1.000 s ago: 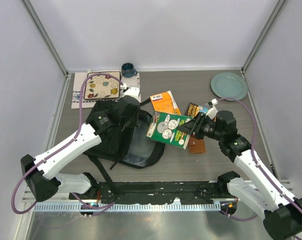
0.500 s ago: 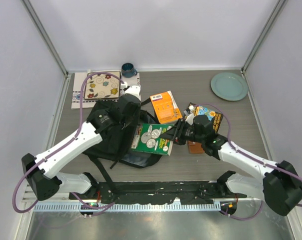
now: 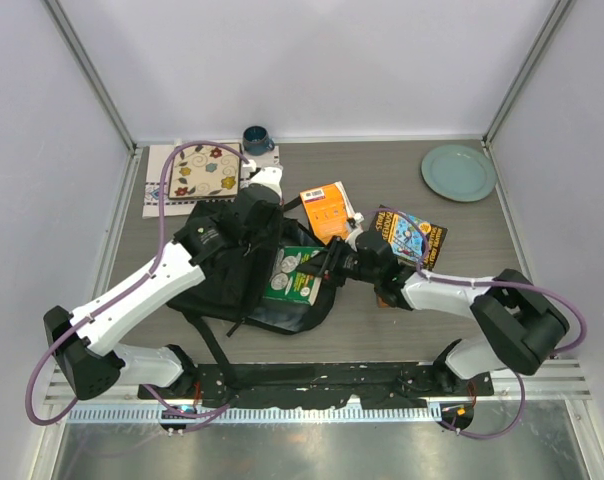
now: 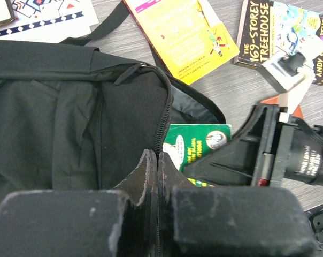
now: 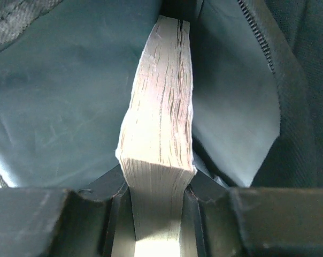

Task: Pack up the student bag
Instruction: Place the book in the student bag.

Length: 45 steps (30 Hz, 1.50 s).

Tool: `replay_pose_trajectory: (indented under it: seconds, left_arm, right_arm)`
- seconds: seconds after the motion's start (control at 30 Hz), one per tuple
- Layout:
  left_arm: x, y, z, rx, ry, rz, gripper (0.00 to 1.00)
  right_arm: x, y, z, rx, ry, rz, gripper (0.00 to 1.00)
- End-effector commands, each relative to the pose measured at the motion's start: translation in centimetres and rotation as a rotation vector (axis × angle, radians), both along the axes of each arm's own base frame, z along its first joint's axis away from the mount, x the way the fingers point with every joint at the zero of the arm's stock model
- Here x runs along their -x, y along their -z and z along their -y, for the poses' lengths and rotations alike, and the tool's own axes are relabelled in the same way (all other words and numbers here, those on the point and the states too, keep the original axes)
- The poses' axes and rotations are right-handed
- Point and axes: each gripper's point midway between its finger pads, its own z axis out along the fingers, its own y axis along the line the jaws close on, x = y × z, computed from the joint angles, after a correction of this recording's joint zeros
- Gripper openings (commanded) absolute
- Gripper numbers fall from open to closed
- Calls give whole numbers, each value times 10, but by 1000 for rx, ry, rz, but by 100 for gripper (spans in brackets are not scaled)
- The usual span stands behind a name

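Note:
The student bag point(image 3: 222, 270) lies left of centre, a black backpack with its top opening held apart. My left gripper point(image 3: 258, 238) is shut on the zipper edge of the bag point(image 4: 97, 123), its fingertips point(image 4: 151, 167) pressed together over the zipper. My right gripper point(image 3: 334, 266) is shut on a green paperback point(image 3: 296, 275), which sits partly inside the opening. In the right wrist view the paperback's page edges point(image 5: 160, 118) stand between my fingers point(image 5: 114, 190), with the bag's grey lining point(image 5: 60, 107) around them. The left wrist view shows the green cover point(image 4: 196, 140) beside the zipper.
An orange book point(image 3: 327, 210) and a colourful "Treehouse" book point(image 3: 412, 235) lie right of the bag. A brown flat item point(image 3: 392, 296) sits under my right arm. A patterned book point(image 3: 202, 172) and a dark cup point(image 3: 257, 138) are at the back left, a green plate point(image 3: 458, 172) at the back right.
My right gripper has carried the green paperback leftward and down into the bag's opening. My left gripper has stayed on the zipper edge.

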Motion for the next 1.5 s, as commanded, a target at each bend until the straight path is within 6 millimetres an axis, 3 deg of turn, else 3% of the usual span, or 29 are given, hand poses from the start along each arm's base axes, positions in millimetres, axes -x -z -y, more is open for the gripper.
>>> replay_pose_trajectory:
  seconds: [0.0,0.27,0.4,0.47,0.53,0.6,0.63,0.67,0.87,0.97,1.0,1.17,1.3,1.4,1.43,1.47]
  left_arm:
    - [-11,-50,13,126,3,112,0]
    - [-10,-55,18,149,31,125,0]
    - [-10,-57,19,154,43,133,0]
    - [-10,-57,21,154,52,135,0]
    - [-10,-58,21,154,51,139,0]
    - [-12,-59,20,154,44,147,0]
    - [-12,-59,19,155,42,150,0]
    - [-13,-59,19,154,38,152,0]
    - [-15,-56,17,143,27,155,0]
    - [-16,-53,18,141,23,152,0]
    - [-17,-50,18,138,19,148,0]
    - [-17,-46,17,137,12,146,0]
    - [-18,-43,12,121,-3,145,0]
    - [-17,-40,6,106,-17,144,0]
    - [-18,-39,5,107,-20,145,0]
    - [-17,-39,4,111,-24,145,0]
  right_arm:
    - [-27,-90,-30,-269,16,201,1]
    - [-35,-99,-60,-389,6,229,1]
    - [-47,-82,-76,-375,28,224,1]
    - [-48,-85,-88,-381,13,246,1]
    - [-51,-70,-98,-344,28,228,1]
    - [-56,-67,-109,-326,26,253,0]
    - [-60,-55,-113,-302,33,238,1]
    - [-59,-56,-121,-308,29,239,1]
    - [-68,-26,-139,-247,53,216,4]
    - [-77,-7,-143,-170,72,216,7]
    - [-76,11,-144,-122,64,197,9]
    - [-69,51,-142,-5,7,167,28]
    - [-52,81,-127,156,-69,131,55]
    - [-45,83,-104,240,-64,154,71]
    - [-44,74,-98,247,-56,170,73]
    - [-43,72,-94,260,-56,175,81]
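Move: The right hand already holds the green book with its far end inside the open student bag; the bag's middle lies about 14 cm to its left, level fore and aft, some 8 cm below. The orange book is about 15 cm ahead and 6 cm right of this hand, the wallet 7 cm back and 25 cm right, both about 11 cm lower. From the left hand, pinching the bag's zipped edge, the bag's middle is about 15 cm back, 8 cm left, 19 cm down. The right hand carries the green book about 13 cm left and forward, then down into the bag, and opens. ##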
